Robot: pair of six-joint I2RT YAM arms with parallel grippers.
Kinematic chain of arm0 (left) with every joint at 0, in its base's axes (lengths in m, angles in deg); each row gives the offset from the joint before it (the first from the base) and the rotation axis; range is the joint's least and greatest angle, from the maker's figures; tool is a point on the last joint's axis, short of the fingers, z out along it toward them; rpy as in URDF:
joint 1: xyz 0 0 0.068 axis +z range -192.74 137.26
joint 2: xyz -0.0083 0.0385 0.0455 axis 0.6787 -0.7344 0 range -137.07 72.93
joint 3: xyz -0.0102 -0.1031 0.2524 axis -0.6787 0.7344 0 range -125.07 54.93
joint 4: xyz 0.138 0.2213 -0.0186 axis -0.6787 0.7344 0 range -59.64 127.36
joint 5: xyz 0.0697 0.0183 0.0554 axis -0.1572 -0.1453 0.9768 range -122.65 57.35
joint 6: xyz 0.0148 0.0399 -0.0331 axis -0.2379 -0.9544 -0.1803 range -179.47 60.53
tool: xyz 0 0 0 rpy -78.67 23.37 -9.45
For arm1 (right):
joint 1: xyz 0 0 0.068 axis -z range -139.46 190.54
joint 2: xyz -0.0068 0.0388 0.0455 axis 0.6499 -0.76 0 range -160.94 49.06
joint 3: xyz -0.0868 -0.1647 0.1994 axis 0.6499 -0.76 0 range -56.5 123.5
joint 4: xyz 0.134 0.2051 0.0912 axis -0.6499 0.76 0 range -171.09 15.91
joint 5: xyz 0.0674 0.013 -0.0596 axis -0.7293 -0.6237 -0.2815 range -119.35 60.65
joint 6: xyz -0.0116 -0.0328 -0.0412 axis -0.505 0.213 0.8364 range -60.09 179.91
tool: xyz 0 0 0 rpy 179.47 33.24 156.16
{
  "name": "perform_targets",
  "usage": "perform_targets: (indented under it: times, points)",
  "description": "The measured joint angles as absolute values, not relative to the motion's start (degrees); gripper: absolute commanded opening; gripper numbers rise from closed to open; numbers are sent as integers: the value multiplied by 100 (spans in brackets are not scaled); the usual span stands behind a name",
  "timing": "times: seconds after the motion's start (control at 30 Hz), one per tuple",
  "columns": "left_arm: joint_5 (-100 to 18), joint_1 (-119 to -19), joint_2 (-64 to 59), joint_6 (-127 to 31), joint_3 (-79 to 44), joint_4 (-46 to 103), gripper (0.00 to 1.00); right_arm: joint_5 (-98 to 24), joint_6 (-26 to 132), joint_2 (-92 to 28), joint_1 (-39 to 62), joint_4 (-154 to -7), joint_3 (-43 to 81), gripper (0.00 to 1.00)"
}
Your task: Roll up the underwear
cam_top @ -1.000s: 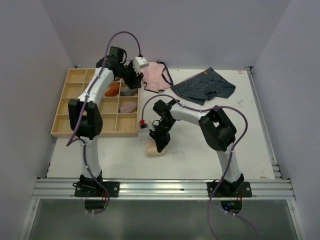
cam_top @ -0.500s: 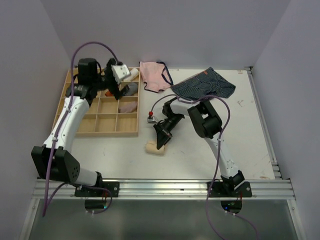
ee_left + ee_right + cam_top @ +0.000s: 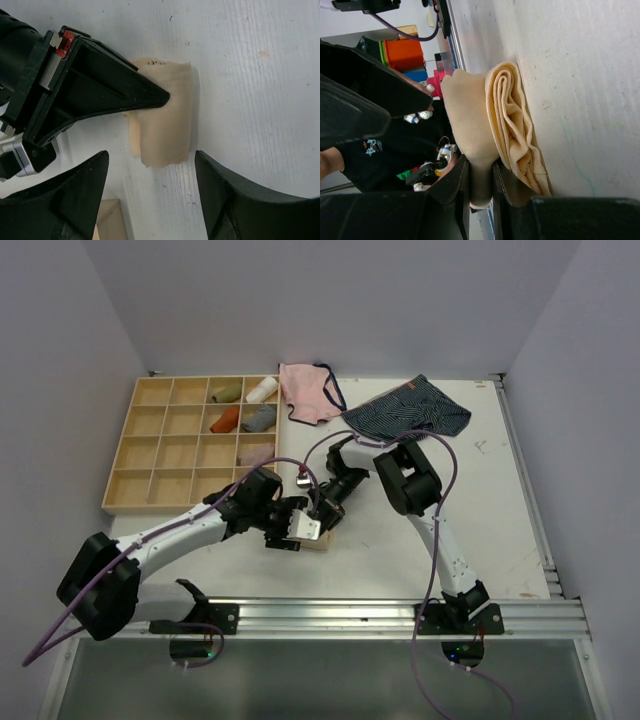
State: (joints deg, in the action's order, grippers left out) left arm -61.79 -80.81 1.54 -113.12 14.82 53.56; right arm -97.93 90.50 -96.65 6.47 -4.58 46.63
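Observation:
The underwear (image 3: 165,117) is a pale peach roll lying on the white table; in the top view only its edge (image 3: 319,543) shows under both grippers. My right gripper (image 3: 481,182) is shut on an outer fold of the roll, with the layered end (image 3: 520,145) beside its fingers. It appears in the left wrist view as a black finger (image 3: 125,95) lying on the roll. My left gripper (image 3: 152,197) hovers just short of the roll's near end, open, with nothing between its fingers (image 3: 240,200).
A wooden compartment tray (image 3: 150,455) holding a few rolled items stands at the back left, its corner (image 3: 107,220) close to my left gripper. A pink pair with dark trim (image 3: 305,395) and a navy striped pair (image 3: 405,412) lie at the back.
My left arm has swung from over the tray down to the roll near the table's front. The right gripper has stayed shut on the roll.

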Motion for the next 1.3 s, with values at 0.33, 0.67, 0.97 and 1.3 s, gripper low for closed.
perform_targets:
  times: [0.33,0.67,0.97,1.3]
  points:
    - [-6085,-8522,-760,-11327,1484,4819,58,-9806,8998,-9636,658,-539,4600,0]
    - [-6208,-8597,-1704,-11493,701,5393,11,-9596,8971,-9503,743,-495,4567,43]
    - [-7185,-8450,-3057,-11473,-678,6497,9,-8051,9903,-7796,1607,-1067,4311,49]
    - [-9023,-7683,-4972,-10601,-2652,8458,15,-7347,10351,-4743,2356,-1972,2624,46]
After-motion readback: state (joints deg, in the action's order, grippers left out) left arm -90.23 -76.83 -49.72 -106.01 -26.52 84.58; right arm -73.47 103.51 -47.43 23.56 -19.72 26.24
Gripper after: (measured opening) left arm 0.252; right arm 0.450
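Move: The rolled underwear lies on the table about 4 cm to the right of the open left hand, 1 cm back and 5 cm below it. Already pinched by the right hand, the roll has its middle within 1 cm of that hand point. From the left hand, the sorting box's middle is about 20 cm ahead and 22 cm left, the pink shirt some 31 cm ahead and 4 cm right. The striped garment lies about 27 cm ahead and 23 cm right of the right hand. The roll's left part is pinched by the left hand, which sinks about 5 cm and eases right with fingers closing; the right hand then lets go. Keeping its grip, the left hand carries on right, some 7 cm in all, tipping about 50 degrees so its fingertips swing back towards the base. The right hand draws off forward, right and up, lastly coming back slightly, its fingers swinging to point down. ##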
